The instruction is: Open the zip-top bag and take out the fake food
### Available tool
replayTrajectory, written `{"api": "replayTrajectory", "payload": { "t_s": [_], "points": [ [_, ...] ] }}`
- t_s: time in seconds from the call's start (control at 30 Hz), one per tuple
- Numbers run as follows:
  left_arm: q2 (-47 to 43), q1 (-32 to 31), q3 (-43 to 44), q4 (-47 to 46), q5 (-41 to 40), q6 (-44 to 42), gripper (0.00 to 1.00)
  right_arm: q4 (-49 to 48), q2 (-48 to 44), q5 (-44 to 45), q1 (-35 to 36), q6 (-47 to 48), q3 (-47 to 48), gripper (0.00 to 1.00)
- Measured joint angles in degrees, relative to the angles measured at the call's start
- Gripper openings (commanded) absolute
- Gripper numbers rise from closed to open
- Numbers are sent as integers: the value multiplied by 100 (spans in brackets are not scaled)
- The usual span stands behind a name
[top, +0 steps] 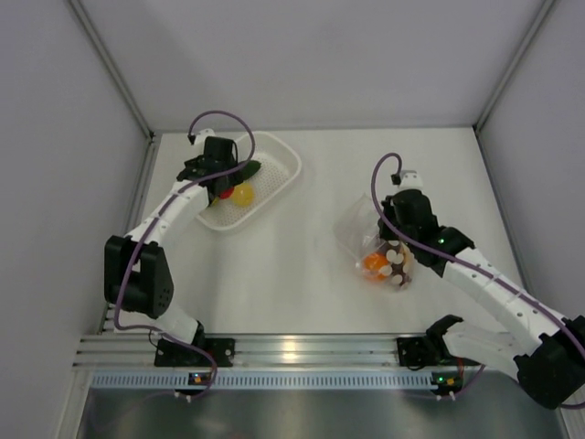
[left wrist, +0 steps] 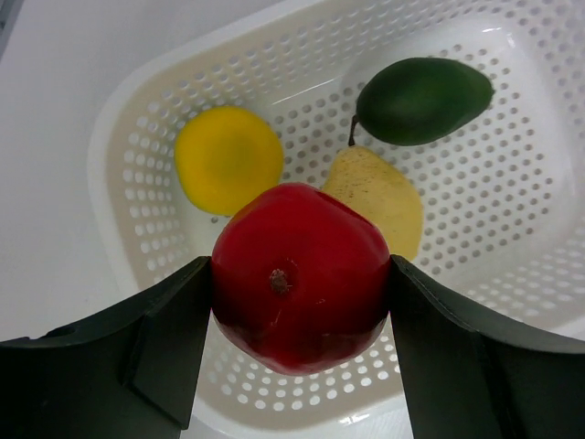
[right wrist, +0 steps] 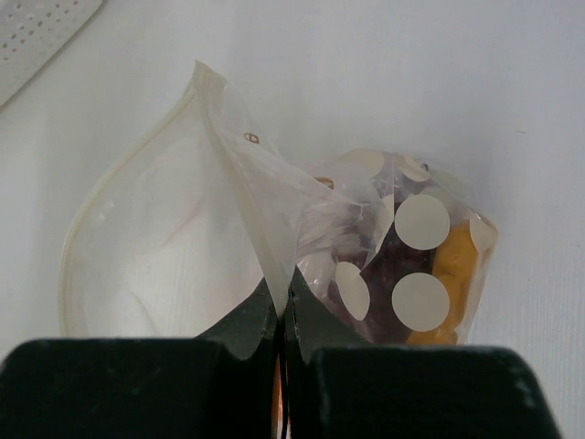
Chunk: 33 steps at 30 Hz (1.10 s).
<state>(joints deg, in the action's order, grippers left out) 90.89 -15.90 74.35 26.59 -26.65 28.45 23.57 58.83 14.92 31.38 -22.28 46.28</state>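
Note:
My left gripper [left wrist: 300,315] is shut on a red apple [left wrist: 300,274], both fingers pressed against its sides, above the white perforated basket [left wrist: 512,210]. In the basket lie a round yellow fruit [left wrist: 228,157], a pale yellow piece [left wrist: 379,197] and a dark green avocado [left wrist: 422,99]. At the right, my right gripper [right wrist: 284,306] is shut on the rim of the clear zip-top bag [right wrist: 164,247], whose mouth gapes open. Inside the dotted bag I see purple grapes [right wrist: 384,265] and an orange piece [right wrist: 452,265]. From above, the bag [top: 361,229] lies beside the right gripper [top: 402,219].
The basket [top: 279,165] stands at the back left, near the left wall. White enclosure walls ring the table. Bare table surface [top: 292,265] lies between the basket and the bag. The arm bases sit on the rail at the near edge.

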Motion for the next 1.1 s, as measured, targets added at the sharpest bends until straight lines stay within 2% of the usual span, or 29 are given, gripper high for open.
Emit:
{"api": "replayTrajectory", "payload": {
  "t_s": [0.13, 0.17, 0.23, 0.27, 0.33, 0.37, 0.47, 0.5, 0.53, 0.87, 0.97, 1.1],
  "points": [
    [310, 184, -35, 68, 168, 15, 26, 0, -59, -17, 0, 2, 0, 0],
    [387, 199, -37, 76, 240, 15, 39, 0, -61, -22, 0, 0, 0, 0],
    [481, 205, -66, 90, 374, 15, 50, 2, -59, -26, 0, 0, 0, 0],
    [505, 205, -90, 94, 446, 15, 61, 0, -59, -35, 0, 0, 0, 0],
    [514, 201, -175, 98, 557, 24, 70, 0, -59, -70, 2, 0, 0, 0],
    [514, 201, -208, 105, 605, 33, 77, 0, -59, -87, 0, 0, 0, 0],
    [507, 201, -315, 142, 706, 35, 86, 2, -59, -127, 0, 2, 0, 0],
    [496, 201, -334, 170, 737, 35, 94, 2, -57, -133, 0, 2, 0, 0],
    [470, 201, -358, 192, 778, 20, 99, 2, -55, -155, 0, 2, 2, 0],
    [-627, 48, -389, 232, 1196, 33, 99, 52, -44, -310, 2, -2, 214, 0],
    [-916, -380, -361, 234, 1303, 9, 99, 48, -44, -356, 2, -7, 223, 0],
    [-970, -1403, -160, 219, 1486, -4, 98, 50, -44, -435, 2, -37, 223, 0]
  ]
}}
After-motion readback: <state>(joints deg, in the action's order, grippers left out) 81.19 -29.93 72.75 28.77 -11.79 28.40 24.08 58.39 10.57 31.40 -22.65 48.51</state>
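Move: The left hand holds the red fruit just inside the basket's near end; the bare spot for it lies about 7 cm below and 2 cm back. From that hand the pear is roughly 7 cm ahead and 4 cm right, the yellow fruit 7 cm ahead and 5 cm left, and the avocado 15 cm ahead and 5 cm right, all some 8 cm lower. From the right hand, that spot is about 38 cm left, 12 cm ahead and 7 cm lower. The left hand lowers the red fruit about 6.5 cm into the near end of the basket, tipping some 10 degrees further downward and easing slightly back, then opens its fingers fully to let go. It lifts clear, some 11 cm up from its lowest point, and swings right and a little back out over the basket's rim towards the bag, turning about 25 degrees clockwise, while the right hand keeps its pinch on the bag's edge and drifts a centimetre or two up and left. ##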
